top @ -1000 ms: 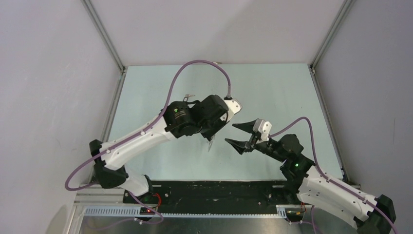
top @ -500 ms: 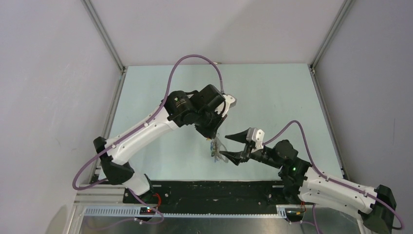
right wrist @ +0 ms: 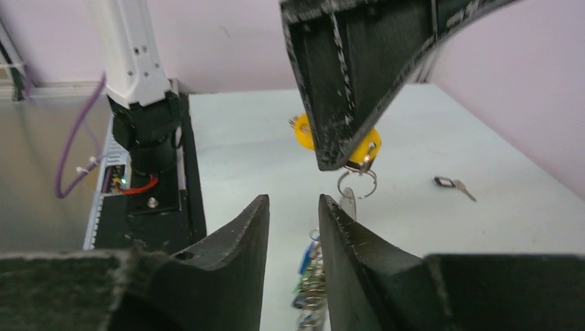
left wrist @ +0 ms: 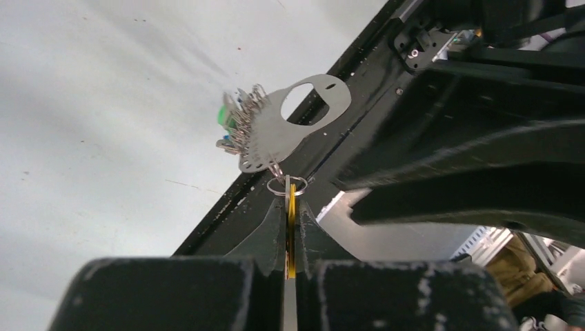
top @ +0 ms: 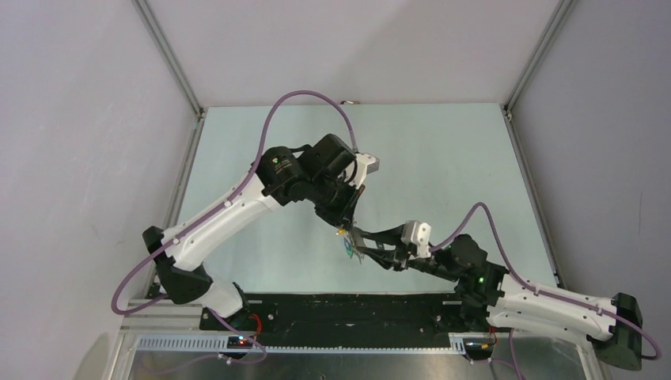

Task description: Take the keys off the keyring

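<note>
My left gripper is shut on a yellow-headed key, gripped edge-on between its pads. A small split ring hangs from that key and carries the flat grey keyring with an oval hole. Several keys with green and blue heads cluster on its far side. In the top view the bunch dangles above the table below the left gripper. My right gripper is open, with a narrow gap. The hanging keys show in that gap, close to the right-hand finger.
A loose black-headed key lies on the pale table to the right of the bunch. The black base rail runs along the near edge. Purple cables arc over the left arm. Walls close in on both sides.
My right gripper has swung left and down to the hanging bunch, and its jaws have narrowed. The left gripper has shifted slightly, still holding the yellow key.
</note>
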{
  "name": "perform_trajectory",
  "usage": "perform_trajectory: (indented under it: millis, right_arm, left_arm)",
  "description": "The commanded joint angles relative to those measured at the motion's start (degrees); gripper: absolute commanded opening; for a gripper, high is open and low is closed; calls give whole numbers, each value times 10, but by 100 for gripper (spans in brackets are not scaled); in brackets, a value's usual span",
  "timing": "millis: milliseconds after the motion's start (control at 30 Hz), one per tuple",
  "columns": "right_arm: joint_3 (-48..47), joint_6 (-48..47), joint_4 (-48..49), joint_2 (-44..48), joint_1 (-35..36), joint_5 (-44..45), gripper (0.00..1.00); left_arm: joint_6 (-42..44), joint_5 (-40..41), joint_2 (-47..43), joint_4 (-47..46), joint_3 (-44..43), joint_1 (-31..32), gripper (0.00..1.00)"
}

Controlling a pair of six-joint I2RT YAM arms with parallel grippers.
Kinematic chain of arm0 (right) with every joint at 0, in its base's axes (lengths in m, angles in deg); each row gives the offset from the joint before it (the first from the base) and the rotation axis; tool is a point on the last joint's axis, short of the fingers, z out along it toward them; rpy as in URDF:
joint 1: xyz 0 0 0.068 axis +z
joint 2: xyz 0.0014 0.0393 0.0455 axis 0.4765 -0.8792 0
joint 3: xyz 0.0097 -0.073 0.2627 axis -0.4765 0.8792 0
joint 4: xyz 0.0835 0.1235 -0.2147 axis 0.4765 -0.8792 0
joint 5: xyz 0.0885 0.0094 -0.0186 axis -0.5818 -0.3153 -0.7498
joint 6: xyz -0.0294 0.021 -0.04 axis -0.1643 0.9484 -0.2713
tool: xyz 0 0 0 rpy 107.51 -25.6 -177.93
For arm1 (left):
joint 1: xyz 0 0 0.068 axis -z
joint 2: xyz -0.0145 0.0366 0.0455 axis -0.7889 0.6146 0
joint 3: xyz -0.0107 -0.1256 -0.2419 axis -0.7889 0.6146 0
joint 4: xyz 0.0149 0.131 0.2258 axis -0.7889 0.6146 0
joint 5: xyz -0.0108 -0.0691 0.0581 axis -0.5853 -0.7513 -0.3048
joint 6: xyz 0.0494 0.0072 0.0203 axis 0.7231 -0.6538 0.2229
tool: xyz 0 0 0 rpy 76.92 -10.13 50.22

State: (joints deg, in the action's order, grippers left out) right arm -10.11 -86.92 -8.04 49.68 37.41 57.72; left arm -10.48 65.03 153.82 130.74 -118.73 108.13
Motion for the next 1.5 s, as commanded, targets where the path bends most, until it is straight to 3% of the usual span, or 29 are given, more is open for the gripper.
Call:
perform_trajectory:
  millis: [0,433,600,667,800,1167,1467]
  right_arm:
    - [-25,-10,16,-45,5,53,36]
    - [-26,-16,67,-84,8,73,39]
    - [-26,-25,80,-81,8,62,34]
    - [-26,-27,85,-82,8,65,29]
    - [-26,-30,83,-82,9,74,0]
    - [-19,-18,25,-7,17,50,0]
    - [-17,-20,26,17,25,12,0]
  left_arm:
    - [-22,-47,-35,-25,10,-3,0]
    - [-17,-102,-50,-46,49,-3,0]
    - [-16,-106,-51,-51,55,-3,0]
    - [-17,-106,-53,-52,56,-3,0]
    - [-17,-104,-57,-54,57,-3,0]
    - [-12,-80,-80,-54,72,-31,0]
    - [-11,-125,-64,-75,100,-31,0]
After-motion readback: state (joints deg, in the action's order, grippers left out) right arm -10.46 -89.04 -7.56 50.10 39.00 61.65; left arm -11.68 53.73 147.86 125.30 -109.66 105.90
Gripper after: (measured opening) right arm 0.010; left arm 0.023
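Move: The wire clip under the yellow key's ring lies about 4 cm ahead of the open right gripper, 2 cm to its left and about 1 cm lower. The yellow key, pinched in the left fingers, is some 4 cm ahead of the right gripper, 3 cm left and 4 cm up; the keyring plate hangs about 2 cm ahead, 2 cm left and 7 cm below it. From the left hand the clip is some 4 cm down and 1 cm right, level fore and aft. Keep the yellow key pinched in the left gripper and draw it back about 2.5 cm towards the right fingers, tipping the wrist slightly. Dip the half-open right gripper about 4 cm while reaching forward and a little left to the hanging clip, ease up some 2 cm and shut the fingers on it, then pull it up, back towards the base and a little right, about 2.5 cm each in rise and draw. ##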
